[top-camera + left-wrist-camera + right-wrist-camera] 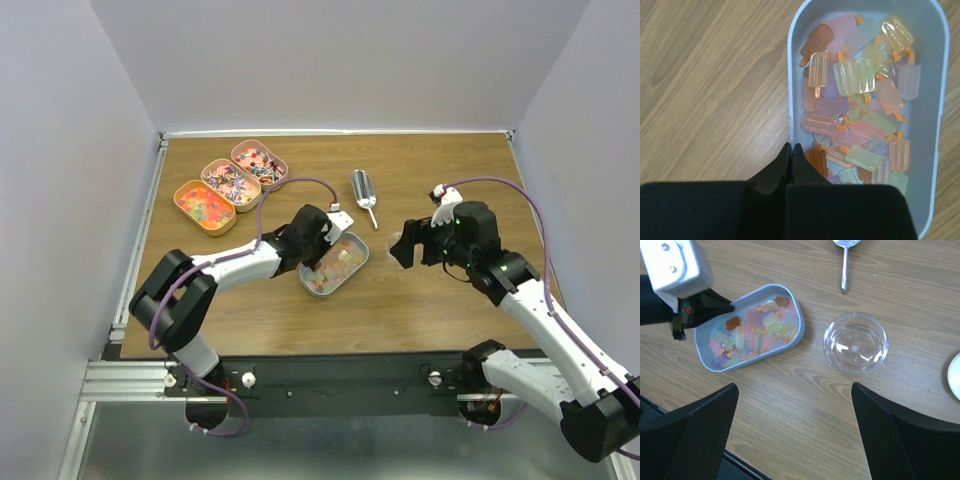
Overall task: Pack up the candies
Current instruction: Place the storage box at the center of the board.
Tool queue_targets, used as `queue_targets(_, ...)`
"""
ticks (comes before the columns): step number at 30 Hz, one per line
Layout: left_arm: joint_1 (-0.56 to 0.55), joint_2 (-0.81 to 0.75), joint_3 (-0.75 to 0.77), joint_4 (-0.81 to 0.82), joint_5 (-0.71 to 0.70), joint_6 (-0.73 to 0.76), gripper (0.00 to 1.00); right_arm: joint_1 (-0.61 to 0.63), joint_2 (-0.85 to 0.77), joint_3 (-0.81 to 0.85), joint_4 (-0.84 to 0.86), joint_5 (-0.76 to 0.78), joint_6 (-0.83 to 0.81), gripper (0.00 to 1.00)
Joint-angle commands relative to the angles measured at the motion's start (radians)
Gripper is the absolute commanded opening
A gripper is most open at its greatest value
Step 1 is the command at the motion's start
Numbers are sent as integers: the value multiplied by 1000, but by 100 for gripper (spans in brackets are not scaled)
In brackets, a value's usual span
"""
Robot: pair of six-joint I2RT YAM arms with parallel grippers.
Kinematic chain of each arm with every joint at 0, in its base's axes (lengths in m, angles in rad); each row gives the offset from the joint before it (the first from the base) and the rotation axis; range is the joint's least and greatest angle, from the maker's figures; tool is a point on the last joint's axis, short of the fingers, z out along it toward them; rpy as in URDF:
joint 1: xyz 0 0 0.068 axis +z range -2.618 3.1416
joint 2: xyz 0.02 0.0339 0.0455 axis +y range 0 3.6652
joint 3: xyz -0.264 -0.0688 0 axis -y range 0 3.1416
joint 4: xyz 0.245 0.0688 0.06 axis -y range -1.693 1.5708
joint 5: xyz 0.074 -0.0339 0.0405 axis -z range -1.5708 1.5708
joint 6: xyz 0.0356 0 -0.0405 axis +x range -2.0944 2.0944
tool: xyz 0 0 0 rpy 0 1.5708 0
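The candies [860, 100] are small translucent popsicle-shaped sweets in pastel pink, yellow, green and orange. They lie piled in a pale oval tin [790, 75] at the table's middle [358, 250]. My left gripper [791, 146] is shut on that tin's left rim, one finger inside the wall and one outside. Seen from the right wrist, the same tin [801, 327] and candies [755, 332] sit at upper left. My right gripper [794, 387] hangs open near a glass bowl to the tin's right, holding nothing.
A clear, empty glass bowl [855, 342] stands just right of the tin. The silver scoop [364, 192] lies behind it. Three oval tins of mixed sweets [232, 184] line the back left. A round pale lid edge [955, 375] shows at far right.
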Motion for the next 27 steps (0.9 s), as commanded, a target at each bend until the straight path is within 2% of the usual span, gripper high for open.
queue_targets(1, -18, 74, 51, 94, 156, 81, 0, 4, 14, -14, -12, 41, 7, 100)
queue_targets(12, -23, 183, 128, 111, 227, 148, 1, 4, 68, -9, -10, 69, 1, 100)
queue_targets(14, -23, 183, 122, 113, 227, 153, 13, 4, 86, -2, -10, 72, -1, 100)
queue_targets(15, -24, 180, 111, 114, 227, 158, 32, 4, 92, 0, -10, 74, -1, 100)
queue_targets(18, -24, 154, 82, 123, 212, 155, 48, 4, 120, 15, -10, 75, -4, 100)
queue_targets(21, -23, 119, 63, 145, 167, 145, 59, 3, 148, 40, -7, 77, 1, 100)
queue_targets(24, -21, 64, 54, 146, 120, 122, 85, 4, 191, 83, -6, 104, 1, 100)
queue_targets(27, -8, -31, 48, 151, 65, 64, 92, 4, 268, 147, -4, 138, -34, 99)
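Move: The left hand holds the storage box by its left rim, the box's middle about 6 cm right, 1 cm back and 2 cm below; its spot at the board's center is 11 cm right, 1 cm back, 4 cm down. The glass bowl is some 22 cm right and 2 cm ahead, the scoop 14 cm right and 15 cm ahead. From the right hand, the bowl lies about 8 cm ahead, 4 cm left and 15 cm below. Left carries the gripped storage box about 5 cm right, then opens; right sinks 4 cm toward the glass bowl. ##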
